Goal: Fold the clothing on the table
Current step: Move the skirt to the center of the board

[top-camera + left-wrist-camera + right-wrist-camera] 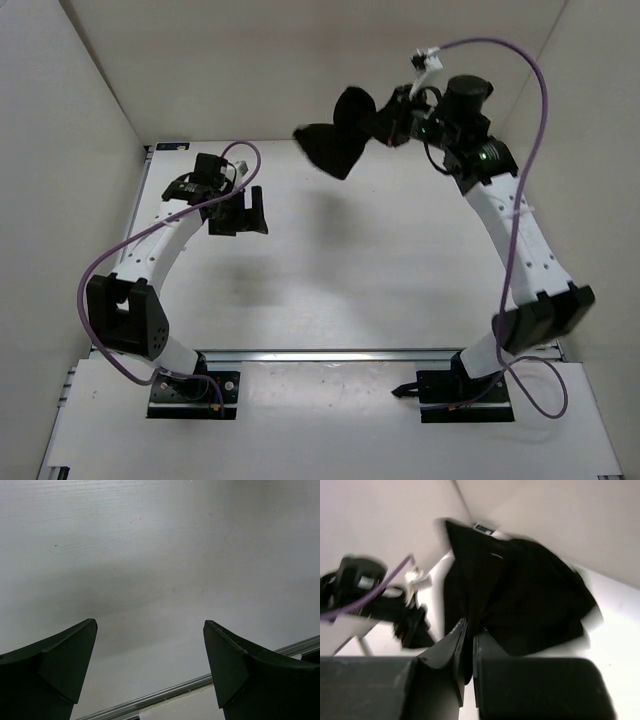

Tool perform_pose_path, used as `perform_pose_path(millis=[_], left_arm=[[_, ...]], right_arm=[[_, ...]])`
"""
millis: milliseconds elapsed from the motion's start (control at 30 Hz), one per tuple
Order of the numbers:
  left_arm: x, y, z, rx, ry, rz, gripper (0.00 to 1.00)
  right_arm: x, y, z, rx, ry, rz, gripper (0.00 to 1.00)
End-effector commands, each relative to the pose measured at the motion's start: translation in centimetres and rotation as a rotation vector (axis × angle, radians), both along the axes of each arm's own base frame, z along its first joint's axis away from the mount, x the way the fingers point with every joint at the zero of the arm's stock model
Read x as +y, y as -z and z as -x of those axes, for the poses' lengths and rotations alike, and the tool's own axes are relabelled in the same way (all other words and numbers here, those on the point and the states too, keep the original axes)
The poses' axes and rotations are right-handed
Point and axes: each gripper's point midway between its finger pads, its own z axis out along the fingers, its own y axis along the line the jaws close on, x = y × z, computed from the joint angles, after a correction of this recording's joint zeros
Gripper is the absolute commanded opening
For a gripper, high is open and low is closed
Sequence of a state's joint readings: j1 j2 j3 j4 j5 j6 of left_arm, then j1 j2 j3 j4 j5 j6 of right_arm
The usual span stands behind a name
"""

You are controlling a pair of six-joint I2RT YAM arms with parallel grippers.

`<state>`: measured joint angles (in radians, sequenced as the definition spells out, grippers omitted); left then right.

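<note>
The clothing is a plain black garment hanging bunched in the air above the far part of the white table. My right gripper is shut on one edge of it. In the right wrist view the fabric spreads out beyond the gripper, pinched between the nearly closed jaws. My left gripper hangs over the left side of the table, well apart from the garment. The left wrist view shows that gripper open, with only bare table between its fingers.
White walls enclose the table on the left, back and right. A metal rail runs along the near edge by the arm bases. A purple cable loops over the right arm, and the left arm shows in the right wrist view.
</note>
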<state>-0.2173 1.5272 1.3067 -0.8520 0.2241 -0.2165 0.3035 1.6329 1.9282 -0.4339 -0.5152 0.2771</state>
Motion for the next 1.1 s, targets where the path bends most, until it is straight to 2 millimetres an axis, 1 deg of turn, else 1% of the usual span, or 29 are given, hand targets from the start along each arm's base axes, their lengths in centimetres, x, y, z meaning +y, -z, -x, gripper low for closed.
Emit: perform_pose_path(millis=[0, 33, 67, 100, 133, 167, 200, 233, 267, 300, 333, 367, 400, 433, 467, 500, 567, 667, 700, 733, 767, 800, 867, 900, 933, 967, 1000, 1033, 1067], left_arm=[[-0.7, -4.7, 0.3, -0.133, 0.030, 0.062, 0.98], [-0.8, -4.6, 0.5, -0.130, 0.030, 0.063, 0.98], [-0.8, -5.0, 0.7, -0.140, 0.026, 0.071, 0.99], [-0.8, -4.7, 1.1, -0.130, 0.027, 0.076, 0.99], [-0.9, -4.8, 1.5, -0.134, 0.031, 0.087, 0.98], [-0.8, -3.9, 2.0, -0.109, 0.028, 0.087, 0.99], [-1.1, -3.8, 2.3, -0.117, 0.036, 0.102, 0.99], [-1.3, -3.8, 2.6, -0.125, 0.044, 0.109, 0.99], [-1.5, -3.2, 3.2, -0.109, 0.050, 0.116, 0.99], [-1.5, -2.5, 3.7, -0.091, 0.049, 0.115, 0.98], [-1.8, -2.2, 4.1, -0.089, 0.060, 0.119, 0.98], [-1.8, -1.6, 4.5, -0.071, 0.058, 0.121, 0.99], [-2.2, -1.6, 4.8, -0.076, 0.069, 0.133, 0.99], [-2.3, -1.2, 5.1, -0.075, 0.075, 0.138, 0.98], [-2.7, -0.7, 5.5, -0.054, 0.072, 0.157, 0.99], [-3.4, -0.8, 5.8, -0.057, 0.093, 0.176, 0.99], [-4.3, -0.5, 6.0, -0.054, 0.112, 0.204, 0.99], [-6.3, -0.5, 6.8, -0.043, 0.167, 0.263, 0.99], [-7.2, -0.7, 6.9, -0.053, 0.194, 0.278, 0.99], [-7.9, -0.4, 7.3, -0.040, 0.213, 0.283, 0.99], [-8.0, 0.3, 7.0, -0.033, 0.203, 0.268, 0.99], [-8.5, 0.9, 7.6, -0.019, 0.212, 0.263, 0.99], [-9.3, 1.6, 7.4, -0.009, 0.220, 0.270, 0.99], [-9.4, 1.8, 7.4, 0.004, 0.211, 0.277, 0.99], [-9.8, 1.9, 7.5, 0.013, 0.222, 0.285, 0.99], [-10.1, 2.1, 7.5, 0.018, 0.233, 0.287, 0.99], [-10.3, 2.0, 7.4, 0.009, 0.246, 0.281, 0.98], [-10.5, 1.9, 7.1, 0.010, 0.243, 0.279, 0.99], [-10.5, 2.0, 7.1, 0.014, 0.247, 0.279, 0.99]], right_arm=[[-1.8, 2.7, 2.6, 0.054, 0.016, -0.050, 0.00], [-2.7, 7.1, 2.7, 0.149, 0.052, -0.034, 0.00], [-3.0, 11.1, 4.0, 0.247, 0.040, -0.029, 0.00], [-3.9, 12.9, 4.4, 0.289, 0.050, -0.028, 0.00], [-4.5, 17.4, 5.7, 0.402, 0.052, -0.019, 0.00], [-5.1, 21.7, 7.2, 0.505, 0.060, -0.005, 0.00], [-5.6, 25.6, 8.8, 0.583, 0.080, 0.027, 0.00], [-5.8, 27.0, 9.7, 0.610, 0.090, 0.041, 0.01], [-6.4, 30.1, 11.2, 0.671, 0.121, 0.076, 0.00], [-6.9, 32.4, 12.6, 0.726, 0.154, 0.102, 0.00], [-7.3, 34.1, 13.7, 0.750, 0.174, 0.125, 0.00], [-7.7, 34.2, 13.8, 0.757, 0.192, 0.116, 0.00], [-8.3, 35.0, 14.4, 0.779, 0.204, 0.103, 0.00], [-8.5, 34.7, 14.3, 0.772, 0.202, 0.089, 0.00], [-9.0, 35.1, 14.7, 0.797, 0.211, 0.076, 0.00], [-9.4, 35.0, 14.6, 0.794, 0.224, 0.076, 0.01], [-10.3, 34.2, 14.2, 0.763, 0.254, 0.076, 0.00], [-11.9, 32.8, 13.0, 0.715, 0.315, 0.087, 0.00], [-12.1, 32.2, 12.7, 0.702, 0.310, 0.076, 0.00], [-12.4, 31.9, 12.4, 0.692, 0.320, 0.079, 0.00], [-12.6, 31.8, 12.1, 0.684, 0.323, 0.081, 0.00], [-13.0, 31.8, 11.8, 0.680, 0.350, 0.097, 0.01], [-14.0, 33.2, 11.9, 0.726, 0.387, 0.130, 0.03], [-14.9, 33.5, 11.8, 0.735, 0.427, 0.139, 0.08], [-15.6, 34.4, 11.9, 0.766, 0.450, 0.154, 0.18], [-15.7, 34.8, 12.5, 0.789, 0.449, 0.166, 0.24], [-16.4, 34.6, 12.3, 0.789, 0.469, 0.148, 0.34], [-16.9, 34.8, 12.5, 0.796, 0.489, 0.153, 0.47], [-17.2, 34.2, 12.5, 0.768, 0.499, 0.154, 0.54]])
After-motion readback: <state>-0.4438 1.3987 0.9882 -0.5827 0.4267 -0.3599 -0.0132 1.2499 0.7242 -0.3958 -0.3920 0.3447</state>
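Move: The skirt hangs flung out from the right hand's closed fingers, its middle about 6 cm ahead, 8 cm to the left and some 4 cm lower. The middle of the board, where it is to go, lies roughly 15 cm back, 8 cm left and 40 cm below that hand, with nothing lying there. From the left hand, open and empty, the skirt is about 15 cm ahead, 18 cm to the right and 25 cm higher. The skirt, still pinched, is whipped down onto the board by the right hand, nearly 40 cm down and 18 cm back, drifting left as the fingers tip some 50 degrees towards the table. The right hand then eases up and forward about 5 cm, keeps going left and opens about halfway low over the cloth. The wide-open left hand draws back, then right towards the skirt. ##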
